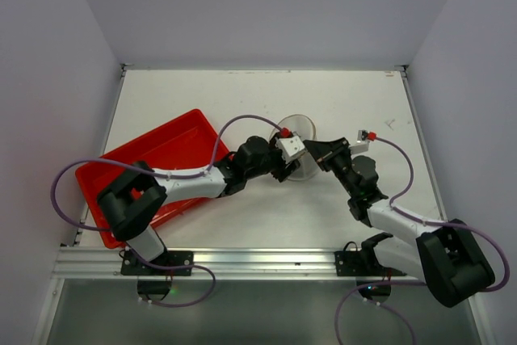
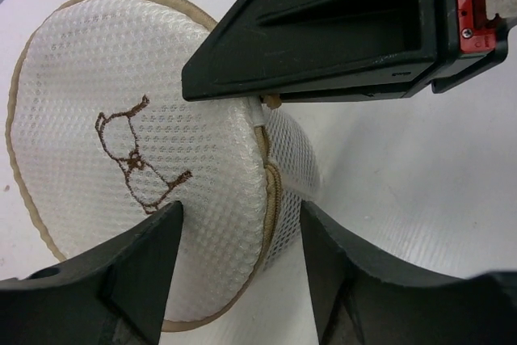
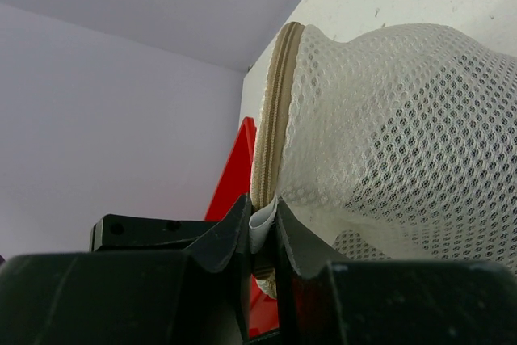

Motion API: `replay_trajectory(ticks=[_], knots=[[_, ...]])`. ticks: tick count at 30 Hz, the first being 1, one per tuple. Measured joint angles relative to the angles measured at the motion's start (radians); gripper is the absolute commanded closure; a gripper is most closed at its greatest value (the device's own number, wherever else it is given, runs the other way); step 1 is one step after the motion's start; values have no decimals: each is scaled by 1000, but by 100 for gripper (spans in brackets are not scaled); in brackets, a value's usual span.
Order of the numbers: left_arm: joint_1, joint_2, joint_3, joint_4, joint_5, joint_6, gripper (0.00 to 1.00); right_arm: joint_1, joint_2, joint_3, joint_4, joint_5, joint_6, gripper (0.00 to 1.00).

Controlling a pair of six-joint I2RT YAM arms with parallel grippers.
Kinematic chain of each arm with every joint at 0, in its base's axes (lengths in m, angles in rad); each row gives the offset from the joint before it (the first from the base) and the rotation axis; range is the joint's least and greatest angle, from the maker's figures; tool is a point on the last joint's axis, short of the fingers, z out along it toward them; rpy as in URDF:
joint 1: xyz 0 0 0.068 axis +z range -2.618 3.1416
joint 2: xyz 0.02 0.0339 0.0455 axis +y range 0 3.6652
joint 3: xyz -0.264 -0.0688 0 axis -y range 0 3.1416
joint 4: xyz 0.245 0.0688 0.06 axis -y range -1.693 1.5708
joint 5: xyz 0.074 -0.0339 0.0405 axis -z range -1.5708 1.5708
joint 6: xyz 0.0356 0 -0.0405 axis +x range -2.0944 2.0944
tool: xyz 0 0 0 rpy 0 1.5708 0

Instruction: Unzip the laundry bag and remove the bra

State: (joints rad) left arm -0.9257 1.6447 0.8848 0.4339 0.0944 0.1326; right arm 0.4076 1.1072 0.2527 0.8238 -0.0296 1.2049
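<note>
The laundry bag [image 2: 121,103] is a white mesh drum lying on its side, its round lid with a brown stitched bra outline facing my left wrist. Its tan zipper rim [image 3: 275,111] is zipped along the part I see. My right gripper [image 3: 262,209] is shut on a small white tab [image 3: 262,228] beside the zipper. In the left wrist view it shows as a black block [image 2: 323,30] above the bag. My left gripper [image 2: 241,216] stands open, its fingers [image 2: 137,272] straddling the bag's lower rim. In the top view the bag [image 1: 300,125] is half hidden by both grippers. The bra is hidden.
A red tray [image 1: 174,147] lies on the white table [image 1: 355,103] to the left, under the left arm; its edge [image 3: 234,183] shows behind the bag. Grey walls close in the table on three sides. A metal rail [image 1: 258,262] runs along the near edge.
</note>
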Motion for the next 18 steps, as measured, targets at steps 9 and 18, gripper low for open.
replay_trajectory(ticks=[9, 18], knots=[[-5, 1, 0, 11, -56, 20, 96, 0, -5, 0, -3, -16, -24, 69], [-7, -73, -27, -16, -138, 27, 100, 0, -172, 95, -361, -67, -261, 52]])
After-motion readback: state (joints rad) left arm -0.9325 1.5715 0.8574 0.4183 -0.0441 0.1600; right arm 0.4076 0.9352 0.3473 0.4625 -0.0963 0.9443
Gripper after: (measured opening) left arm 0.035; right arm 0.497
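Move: The bag's zipped rim already sits between the left hand's open fingers, practically at the hand point. From there the white tab at the zip's end is about 3 cm ahead, 3 cm right and 2 cm higher, with the bag's mesh body some 5 cm ahead, 3 cm right and 4 cm down. The right fingers already hold that tab; from them the rim to be gripped lies about 3 cm back, 3 cm left and 2 cm down. The left fingers shut on the zipped rim just short of the white tab, creeping about 1 cm forward, then keep the pinch while drawing the rim roughly 2 cm left and 2 cm up. Meanwhile the right fingers open about halfway and let go of the tab, backing off some 1.5 cm and rolling about 15 degrees, left side down. ##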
